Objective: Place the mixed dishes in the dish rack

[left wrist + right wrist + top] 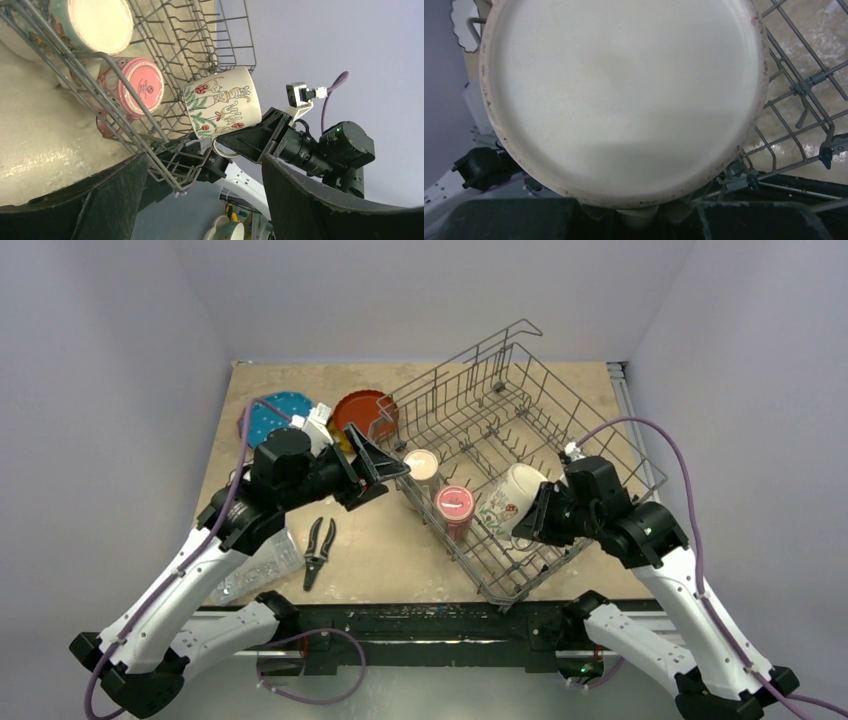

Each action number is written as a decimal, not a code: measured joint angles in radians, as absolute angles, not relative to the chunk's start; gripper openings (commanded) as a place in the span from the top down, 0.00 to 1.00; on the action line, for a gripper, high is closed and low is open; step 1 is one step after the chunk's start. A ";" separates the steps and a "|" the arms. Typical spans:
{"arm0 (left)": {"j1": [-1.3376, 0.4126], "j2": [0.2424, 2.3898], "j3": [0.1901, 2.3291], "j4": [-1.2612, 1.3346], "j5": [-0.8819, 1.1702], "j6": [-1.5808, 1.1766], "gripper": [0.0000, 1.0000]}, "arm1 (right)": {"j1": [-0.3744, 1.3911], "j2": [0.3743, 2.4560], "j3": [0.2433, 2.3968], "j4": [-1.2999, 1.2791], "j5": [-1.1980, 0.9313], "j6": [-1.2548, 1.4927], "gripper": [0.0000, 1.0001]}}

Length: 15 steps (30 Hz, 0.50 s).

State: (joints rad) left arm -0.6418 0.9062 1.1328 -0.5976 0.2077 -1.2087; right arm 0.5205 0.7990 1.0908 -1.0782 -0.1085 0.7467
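The grey wire dish rack (520, 405) stands at centre right. A small beige cup (422, 464) and a pink mug (455, 503) sit at its near left side. My left gripper (388, 468) hovers just left of the beige cup, open and empty, its black fingers (100, 200) wide apart. My right gripper (537, 516) is shut on the handle of a cream mug (508, 498) with cat pictures (222, 102), holding it tilted over the rack's near end. The mug's base (624, 95) fills the right wrist view, its handle between my right gripper (636, 212).
A blue dotted plate (272, 415), a white fluted bowl (316, 424) and a red-orange plate (362, 410) lie on the table left of the rack. Black-handled pliers (318, 550) and a clear plastic box (250, 570) lie near the left arm. Rack wires (804, 95) run right of the mug.
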 measured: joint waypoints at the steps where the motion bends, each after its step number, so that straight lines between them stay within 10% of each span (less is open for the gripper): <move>1: -0.642 0.914 1.130 -0.601 0.213 -1.208 0.17 | 0.521 0.806 1.084 -1.101 -0.119 0.740 1.00; 15: -0.654 1.084 1.114 -0.601 0.304 -1.210 0.19 | 0.607 0.850 1.005 -1.077 -0.132 0.697 1.00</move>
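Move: The right hand, gripping the handle of the upturned patterned mug, has its rack slot roughly 3 cm ahead, 6 cm to its left and 11 cm below. The pink mug beside that slot stands about 7 cm ahead, 13 cm left and 9 cm below, and the cream mug some 14 cm ahead and 20 cm left, at about the pink one's height. From the empty left hand the slot lies about 22 cm right, 1 cm back and 20 cm down. Down about 4 cm goes the right hand, easing back some 2 cm at first and then edging 1 cm left towards the pink mug, turning about 10 degrees and keeping its grip on the patterned mug's handle. The left hand, open and empty, sinks about 5.5 cm and shifts 3 cm right towards the rack's near-left side, tipping down some 10 degrees. ##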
